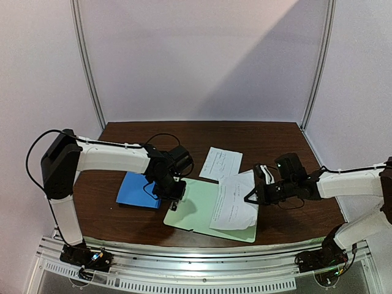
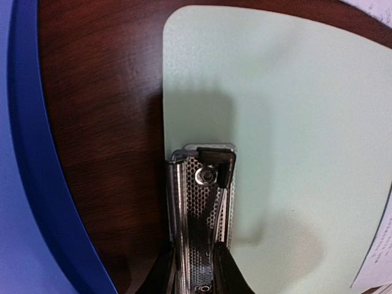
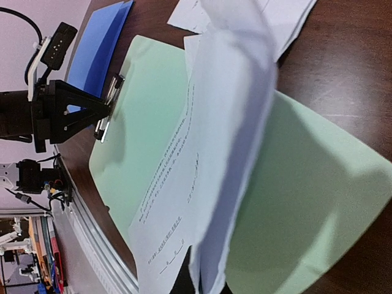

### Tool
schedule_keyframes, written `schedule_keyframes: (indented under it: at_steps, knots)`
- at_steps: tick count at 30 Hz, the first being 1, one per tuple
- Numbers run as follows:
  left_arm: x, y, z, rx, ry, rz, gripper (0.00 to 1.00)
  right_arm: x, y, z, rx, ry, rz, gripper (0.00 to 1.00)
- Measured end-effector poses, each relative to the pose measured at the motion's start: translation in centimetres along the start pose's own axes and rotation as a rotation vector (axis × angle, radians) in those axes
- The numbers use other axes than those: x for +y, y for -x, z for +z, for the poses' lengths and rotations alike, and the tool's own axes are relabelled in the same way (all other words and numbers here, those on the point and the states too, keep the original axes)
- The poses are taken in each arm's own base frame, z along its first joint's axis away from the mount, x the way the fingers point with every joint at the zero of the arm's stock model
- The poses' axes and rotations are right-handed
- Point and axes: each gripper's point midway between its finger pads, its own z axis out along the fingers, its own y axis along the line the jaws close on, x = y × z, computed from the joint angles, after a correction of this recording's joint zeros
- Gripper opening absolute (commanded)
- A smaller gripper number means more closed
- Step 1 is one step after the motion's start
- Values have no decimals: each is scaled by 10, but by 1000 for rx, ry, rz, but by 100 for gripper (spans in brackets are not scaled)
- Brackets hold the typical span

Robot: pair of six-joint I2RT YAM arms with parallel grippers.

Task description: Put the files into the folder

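The blue folder (image 1: 138, 191) lies closed on the table at the left; it also shows in the left wrist view (image 2: 24, 184) and the right wrist view (image 3: 98, 55). One white sheet (image 1: 233, 202) lies curled over the pale green clipboard (image 1: 199, 214). My right gripper (image 1: 254, 196) is shut on this sheet's right edge, and the sheet (image 3: 202, 184) is lifted and folded over there. The second sheet (image 1: 220, 163) lies flat behind the clipboard. My left gripper (image 2: 196, 275) is shut on the clipboard's metal clip (image 2: 199, 208), at the clipboard's left end (image 1: 173, 195).
The clipboard (image 2: 294, 122) lies between the folder and the right arm, reaching close to the table's front edge (image 1: 202, 242). A metal rail (image 1: 202, 269) runs along the front. White walls enclose the back and sides.
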Motion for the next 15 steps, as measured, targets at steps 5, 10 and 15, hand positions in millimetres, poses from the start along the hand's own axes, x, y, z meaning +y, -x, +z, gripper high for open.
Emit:
schedule_keyframes:
  at_steps: [5, 10, 15]
  knots:
    - [0, 0, 0, -1, 0, -8, 0, 24, 0, 29, 10, 18, 66, 0]
    - [-1, 0, 0, -2, -3, -16, 0, 55, 9, 58, -7, 57, 108, 0]
    - [-2, 1, 0, -12, -11, -30, 0, 72, 23, 79, -35, 81, 145, 0]
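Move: The right hand, pinching the papers' right edge, has the green folder's metal clip some 25 cm to its left, about level with it and 6 cm below. The loose sheet lies about 14 cm ahead of that hand and 9 cm left; the blue folder sits about 12 cm left of the clip and 6 cm farther out. The left hand already grips the clip, its middle roughly 1 cm ahead and 1 cm below. Keeping its pinch, the right hand sweeps the papers about 11 cm left towards the clip the left hand holds. ##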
